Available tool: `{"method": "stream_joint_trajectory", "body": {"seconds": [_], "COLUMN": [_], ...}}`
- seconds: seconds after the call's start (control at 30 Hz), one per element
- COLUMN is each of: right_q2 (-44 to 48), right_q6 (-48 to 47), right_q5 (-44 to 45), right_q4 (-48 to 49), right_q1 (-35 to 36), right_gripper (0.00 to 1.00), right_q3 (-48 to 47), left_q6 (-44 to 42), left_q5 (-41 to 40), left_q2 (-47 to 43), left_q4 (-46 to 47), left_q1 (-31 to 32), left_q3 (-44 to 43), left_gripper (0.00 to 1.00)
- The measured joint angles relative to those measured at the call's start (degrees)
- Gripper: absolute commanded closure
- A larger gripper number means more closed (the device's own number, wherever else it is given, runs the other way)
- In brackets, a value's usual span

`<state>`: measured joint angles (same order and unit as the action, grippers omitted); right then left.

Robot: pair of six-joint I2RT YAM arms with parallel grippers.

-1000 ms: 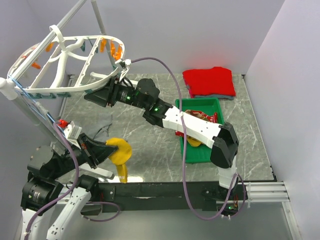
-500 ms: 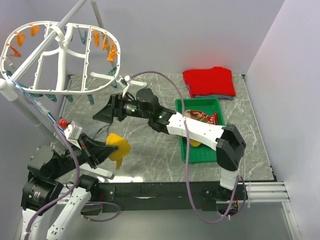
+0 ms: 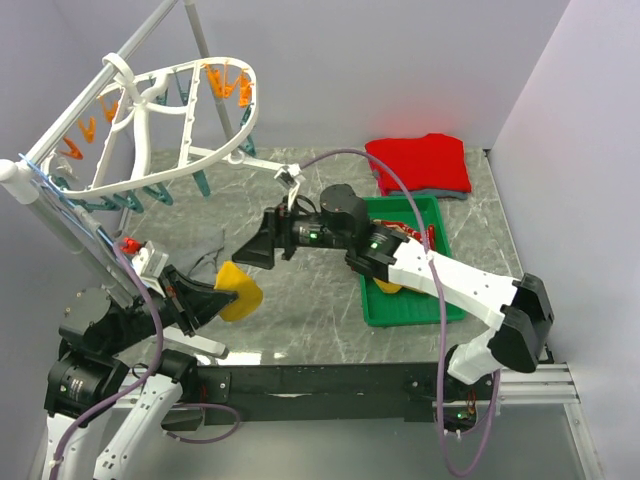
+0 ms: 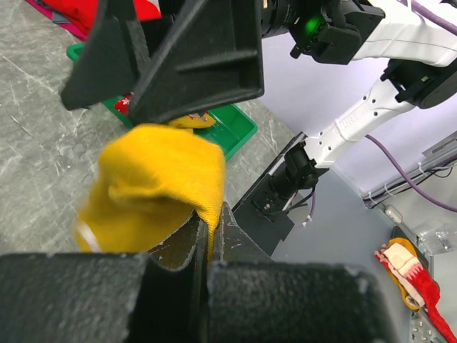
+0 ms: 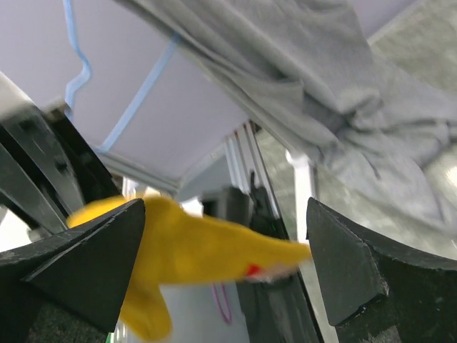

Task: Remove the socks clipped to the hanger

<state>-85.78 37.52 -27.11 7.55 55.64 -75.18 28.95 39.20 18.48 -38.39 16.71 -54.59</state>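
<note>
The white oval hanger (image 3: 170, 120), with orange and teal clips on its rim, tilts high at the back left. My left gripper (image 3: 222, 297) is shut on a mustard-yellow sock (image 3: 238, 290), which bunches above the pinching fingers (image 4: 235, 239) in the left wrist view (image 4: 153, 182). My right gripper (image 3: 255, 250) stands open just right of that sock and points at it. In the right wrist view the yellow sock (image 5: 200, 246) lies between the wide-apart fingers (image 5: 78, 264), not gripped. A red patterned sock (image 3: 400, 233) lies in the green tray.
The green tray (image 3: 372, 305) sits right of centre on the marble table. A folded red garment (image 3: 418, 163) lies at the back right. A grey cloth (image 3: 208, 255) lies near the left gripper, also filling the top of the right wrist view (image 5: 321, 93).
My right gripper has come away from the hanger's rim, moved down and right toward the yellow sock, and opened wide. The hanger has swung and tilted. The left gripper stays shut on the sock.
</note>
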Motion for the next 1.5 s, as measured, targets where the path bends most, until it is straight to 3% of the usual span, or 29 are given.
{"method": "stream_joint_trajectory", "body": {"seconds": [0.33, 0.63, 0.8, 1.0, 1.03, 1.2, 1.23, 1.3, 1.33, 1.4, 1.43, 1.5], "right_q2": [5.29, 10.45, 8.26, 5.62, 5.33, 3.76, 3.39, 2.64, 2.36, 1.97, 1.97, 2.01], "right_q6": [-4.61, -4.44, -1.84, -1.66, -1.7, -2.36, -2.51, -2.69, -3.15, -3.08, -3.23, -4.11], "right_q5": [-9.29, -17.49, -21.31, -21.81, -21.77, -20.61, -20.22, -18.95, -18.56, -17.44, -16.74, -14.12], "right_q4": [-1.38, 7.41, 14.21, 15.37, 15.34, 15.5, 15.5, 15.26, 15.15, 14.69, 14.27, 12.81], "right_q1": [-2.49, -2.03, 0.57, 2.67, 2.8, 3.72, 4.0, 4.37, 4.57, 4.76, 4.83, 4.94], "right_gripper": [0.0, 0.0, 0.01, 0.1, 0.22, 0.53, 0.69, 0.89, 1.0, 1.0, 1.0, 1.0], "right_q3": [8.44, 13.22, 13.46, 13.35, 13.25, 11.74, 11.43, 11.02, 10.88, 10.67, 10.67, 10.6], "left_q6": [-0.85, -0.87, -0.85, -0.85, -0.85, -0.81, -0.81, -0.81, -0.81, -1.01, -0.98, -1.22], "left_q5": [0.24, 0.28, 0.7, 1.53, 1.68, 2.58, 2.84, 3.17, 3.19, 2.99, 2.89, 2.8], "left_q2": [0.17, 0.17, 0.22, 0.5, 0.5, 0.5, 0.5, 0.5, 0.5, 0.5, 0.5, 0.48], "left_q4": [0.02, -0.02, 0.0, 0.02, 0.04, 0.81, 1.03, 1.29, 1.27, 1.07, 0.94, 0.85], "left_q1": [0.0, 0.0, 0.0, 0.0, 0.0, 0.0, 0.0, 0.0, 0.0, -0.02, -0.02, 0.0], "left_q3": [0.02, 0.02, 0.02, 0.02, 0.02, 0.02, 0.02, 0.02, 0.02, 0.02, 0.02, 0.02], "left_gripper": [0.99, 0.99, 0.99, 0.99, 0.99, 0.99, 0.98, 0.94, 0.81, 0.67, 0.52, 0.41]}}
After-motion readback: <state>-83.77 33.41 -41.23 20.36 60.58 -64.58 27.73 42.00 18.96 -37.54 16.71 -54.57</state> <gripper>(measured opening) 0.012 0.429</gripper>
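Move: The yellow sock is pinched in the left hand's nearly shut fingers, its middle about 3 cm to that hand's right and 1 cm ahead, at its height. From the wide-open right hand the sock lies some 9 cm back, 1 cm left and 3 cm lower. The left fingertips stand right behind it, 9 cm back, 4 cm left and 3 cm below the right hand; the nearest hanger clip is about 7 cm ahead, 7 cm left and 11 cm up. The yellow sock is held out still by the left hand while the right hand dips and draws back some 9 cm, swinging out to its right, then in leftwards, turning about 25 degrees counter-clockwise. The right fingers shut on the sock beside the left fingertips, then ease slightly forward and down as the left fingers open partway. ##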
